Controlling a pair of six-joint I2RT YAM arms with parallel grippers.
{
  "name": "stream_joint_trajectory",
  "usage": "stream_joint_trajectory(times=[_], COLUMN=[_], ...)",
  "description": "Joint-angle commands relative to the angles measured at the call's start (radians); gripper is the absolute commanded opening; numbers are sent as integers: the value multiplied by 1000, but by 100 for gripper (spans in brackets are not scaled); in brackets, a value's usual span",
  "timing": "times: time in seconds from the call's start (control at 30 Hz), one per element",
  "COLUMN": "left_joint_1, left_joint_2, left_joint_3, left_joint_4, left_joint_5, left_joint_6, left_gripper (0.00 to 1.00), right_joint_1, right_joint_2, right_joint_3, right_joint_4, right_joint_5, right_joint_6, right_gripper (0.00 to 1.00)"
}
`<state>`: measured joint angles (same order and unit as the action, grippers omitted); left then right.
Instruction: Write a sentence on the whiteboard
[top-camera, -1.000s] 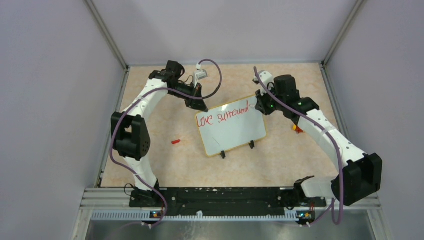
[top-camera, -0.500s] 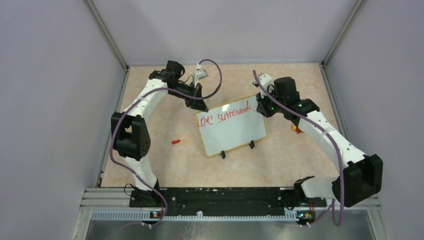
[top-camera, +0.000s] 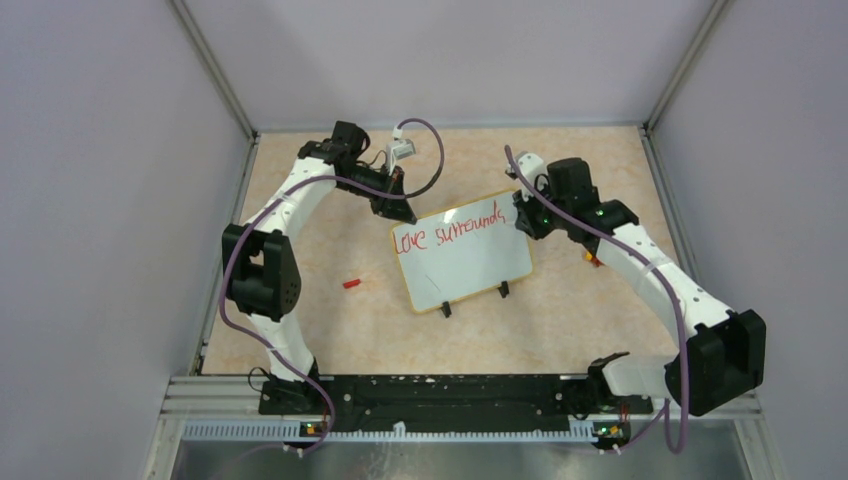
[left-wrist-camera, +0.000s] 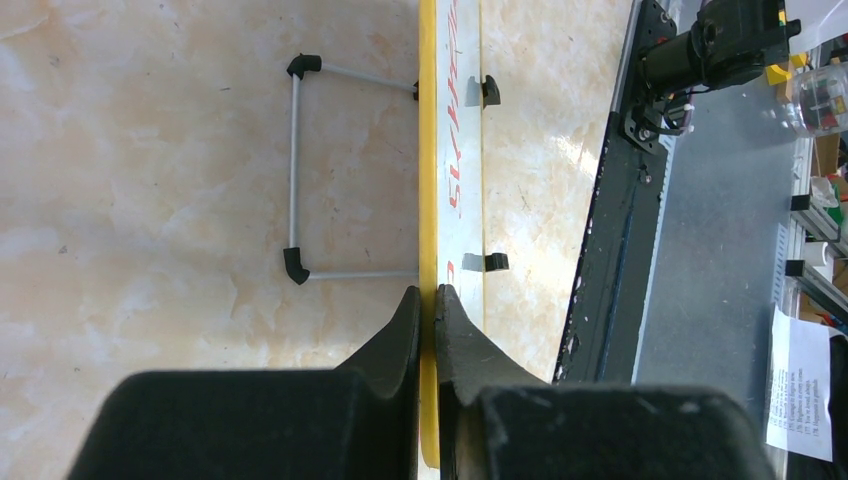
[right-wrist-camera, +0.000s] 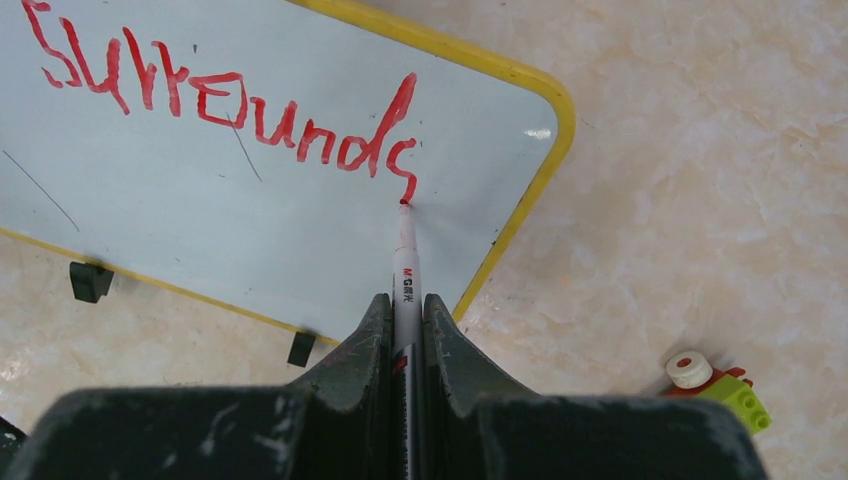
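The whiteboard (top-camera: 470, 270) stands tilted mid-table on two black clip feet (top-camera: 446, 309). Its sentence (top-camera: 450, 232) is one red line reading "Love surrounds". My left gripper (top-camera: 403, 212) is shut on the board's far-left corner. In the left wrist view its fingers (left-wrist-camera: 427, 292) pinch the yellow rim (left-wrist-camera: 427, 150). My right gripper (top-camera: 520, 215) is shut on a white marker (right-wrist-camera: 406, 270) at the board's far-right corner. The marker's red tip touches the whiteboard (right-wrist-camera: 200, 220) at the foot of the last "s" of the sentence (right-wrist-camera: 230, 105).
A small red cap (top-camera: 351, 283) lies on the table left of the board. A green and red toy piece (right-wrist-camera: 715, 385) sits right of the board, near my right arm. A wire stand (left-wrist-camera: 295, 170) props the board from behind. The black base rail (top-camera: 440, 390) lines the near edge.
The right gripper has drawn the marker slightly right and down, adding the final "s" to "surrounds". The left gripper and the board have not moved.
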<state>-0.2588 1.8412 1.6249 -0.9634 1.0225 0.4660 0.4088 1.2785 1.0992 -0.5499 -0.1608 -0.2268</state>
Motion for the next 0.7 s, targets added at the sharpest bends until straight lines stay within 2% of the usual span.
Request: stream_joint_trajectory(times=[0.0,0.13,0.37,0.47,0.57,0.67], left_joint_1=[-31,-31,-23,-10,16,53], left_joint_2=[-22,-25,-52,-77,-97,-114], left_joint_3=[-25,-29,-28,-34,-40,-44], left_joint_4=[-3,3,9,12,14,2], left_joint_5=[-23,-24,-13,-7,18,45], left_joint_6=[13,5,-7,-11,-14,-4], left_gripper=[0,0,23,38,48,55], right_joint_1=[26,37,63,102,137,178], right_joint_2=[-11,-6,-35,-60,-75,-80], right_joint_3=[-5,33,95,81,62,47], right_joint_4=[7,12,-40,-59,-62,-55], right_joint_5=[-9,-33,-164,-204,-242,-257], right_joint_6=[-6,7,1,-9,-16,-13], right_gripper=[0,0,0,0,0,0])
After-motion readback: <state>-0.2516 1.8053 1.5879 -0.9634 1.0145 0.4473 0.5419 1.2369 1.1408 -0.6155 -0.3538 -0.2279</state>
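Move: The pen in the right hand already touches the whiteboard at the unfinished last "s", some 4 cm ahead, 3 cm left and 4 cm below that hand; the board's middle lies about 12 cm left, 3 cm back and 8 cm lower, and the toy blocks 16 cm right, 7 cm back, on the table. The left hand still pinches the board's top edge near its left corner, right at its finger pads; that "s" is roughly 19 cm right, 2 cm ahead and 4 cm below. Keeping the marker gripped, the right hand first draws the lower hook of the "s" slowly back and to the left for about 1.5 cm, then lifts the tip off and speeds up left and back over the board's face, rising a little and turning some 15 degrees counter-clockwise, about 8 cm of travel in all. Meanwhile the left hand stays nearly in place, shifting back under 1 cm, and its fingers open to about half, letting go of the board's top edge, which stays between them. ##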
